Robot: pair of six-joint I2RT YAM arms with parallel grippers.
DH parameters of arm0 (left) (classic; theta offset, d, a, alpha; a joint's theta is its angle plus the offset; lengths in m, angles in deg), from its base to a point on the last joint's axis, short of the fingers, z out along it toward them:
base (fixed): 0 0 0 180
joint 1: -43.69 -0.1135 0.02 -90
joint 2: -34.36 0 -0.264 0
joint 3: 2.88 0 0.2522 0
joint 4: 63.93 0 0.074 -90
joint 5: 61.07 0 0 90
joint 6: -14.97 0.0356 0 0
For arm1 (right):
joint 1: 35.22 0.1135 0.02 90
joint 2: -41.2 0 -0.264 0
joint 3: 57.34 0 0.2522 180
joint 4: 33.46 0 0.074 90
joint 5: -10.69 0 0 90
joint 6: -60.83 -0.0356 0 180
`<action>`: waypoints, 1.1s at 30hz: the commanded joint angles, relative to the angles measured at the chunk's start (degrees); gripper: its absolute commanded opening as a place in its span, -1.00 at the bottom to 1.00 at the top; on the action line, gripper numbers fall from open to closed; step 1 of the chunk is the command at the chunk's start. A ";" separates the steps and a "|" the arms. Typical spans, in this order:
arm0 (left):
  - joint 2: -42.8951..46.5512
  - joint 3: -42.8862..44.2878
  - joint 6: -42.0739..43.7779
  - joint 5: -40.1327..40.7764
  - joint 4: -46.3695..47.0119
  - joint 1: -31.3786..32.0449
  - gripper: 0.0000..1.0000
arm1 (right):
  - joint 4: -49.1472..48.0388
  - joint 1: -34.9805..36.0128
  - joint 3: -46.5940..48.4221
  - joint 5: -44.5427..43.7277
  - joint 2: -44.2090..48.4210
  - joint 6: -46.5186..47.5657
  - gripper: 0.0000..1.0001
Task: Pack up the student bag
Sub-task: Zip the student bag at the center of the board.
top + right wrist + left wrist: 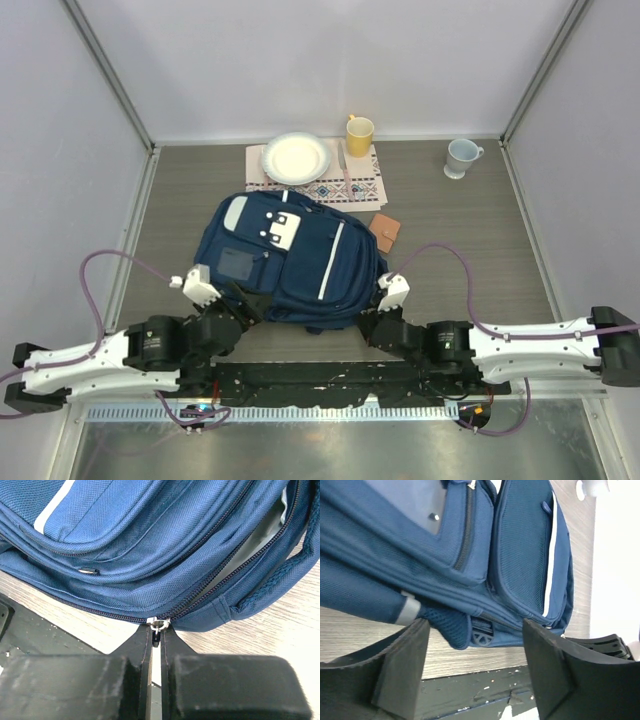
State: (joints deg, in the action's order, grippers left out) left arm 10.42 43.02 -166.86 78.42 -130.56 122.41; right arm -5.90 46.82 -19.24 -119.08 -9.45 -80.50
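Observation:
The student bag (290, 255), a navy backpack with a white stripe, lies flat in the middle of the table. My left gripper (243, 300) stands open at its near-left corner. In the left wrist view its fingers (402, 670) flank the bag's (470, 545) mesh strap end and black buckle (481, 634) without touching them. My right gripper (380, 300) is at the near-right corner, shut (156, 632) on the metal zipper pull (159, 625) of the main compartment. Right of the slider the zipper is parted, showing a pale lining (272, 520).
Behind the bag lies a patterned placemat (365, 188) with a white plate (295, 158) and a yellow cup (359, 133). A pale blue mug (461, 157) stands at the back right. A small brown wallet-like item (385, 233) lies right of the bag. Walls enclose three sides.

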 commanded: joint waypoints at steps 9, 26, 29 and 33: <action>-25.97 13.47 49.79 -12.98 27.61 -0.23 0.92 | -3.96 -0.30 2.38 -0.13 -1.12 5.98 -0.99; -37.75 15.93 65.90 -34.81 35.90 0.38 0.93 | -1.32 -0.21 0.01 -4.00 11.98 2.73 -0.98; -40.30 16.81 66.17 -35.87 36.25 1.35 0.87 | -1.76 -0.30 0.80 -3.83 10.85 3.17 -0.99; -43.46 17.60 66.52 -32.55 36.69 3.28 0.88 | -2.29 -0.30 2.20 -2.78 9.26 4.31 -0.98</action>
State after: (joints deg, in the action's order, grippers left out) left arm -31.33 57.97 -102.01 44.89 -96.94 124.15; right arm -3.34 46.51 -21.29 -118.62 0.42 -76.61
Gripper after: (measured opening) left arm 0.939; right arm 0.083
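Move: About 22 cm to the right of the left hand, level with it and some 6 cm lower, is the zipper pull; the bag's mesh pocket lies roughly 8 cm ahead, 4 cm left of that hand and 6 cm below. The right hand already has the pull between its fingertips. From the right hand, the bag's white stripe is about 12 cm ahead and 8 cm left; the brown wallet some 20 cm ahead, 5 cm right. Swinging away from the bag's near-left edge, the already opened left hand goes about 18 cm right along the near edge towards the pinched pull, first arching up a little, then sinking and drawing back some 5 cm; it turns roughly 60 degrees clockwise, rolls, and spreads its fingers wide. The right hand keeps its pinch on the pull, dips slightly, lifts, and eases 1.5 cm right. ##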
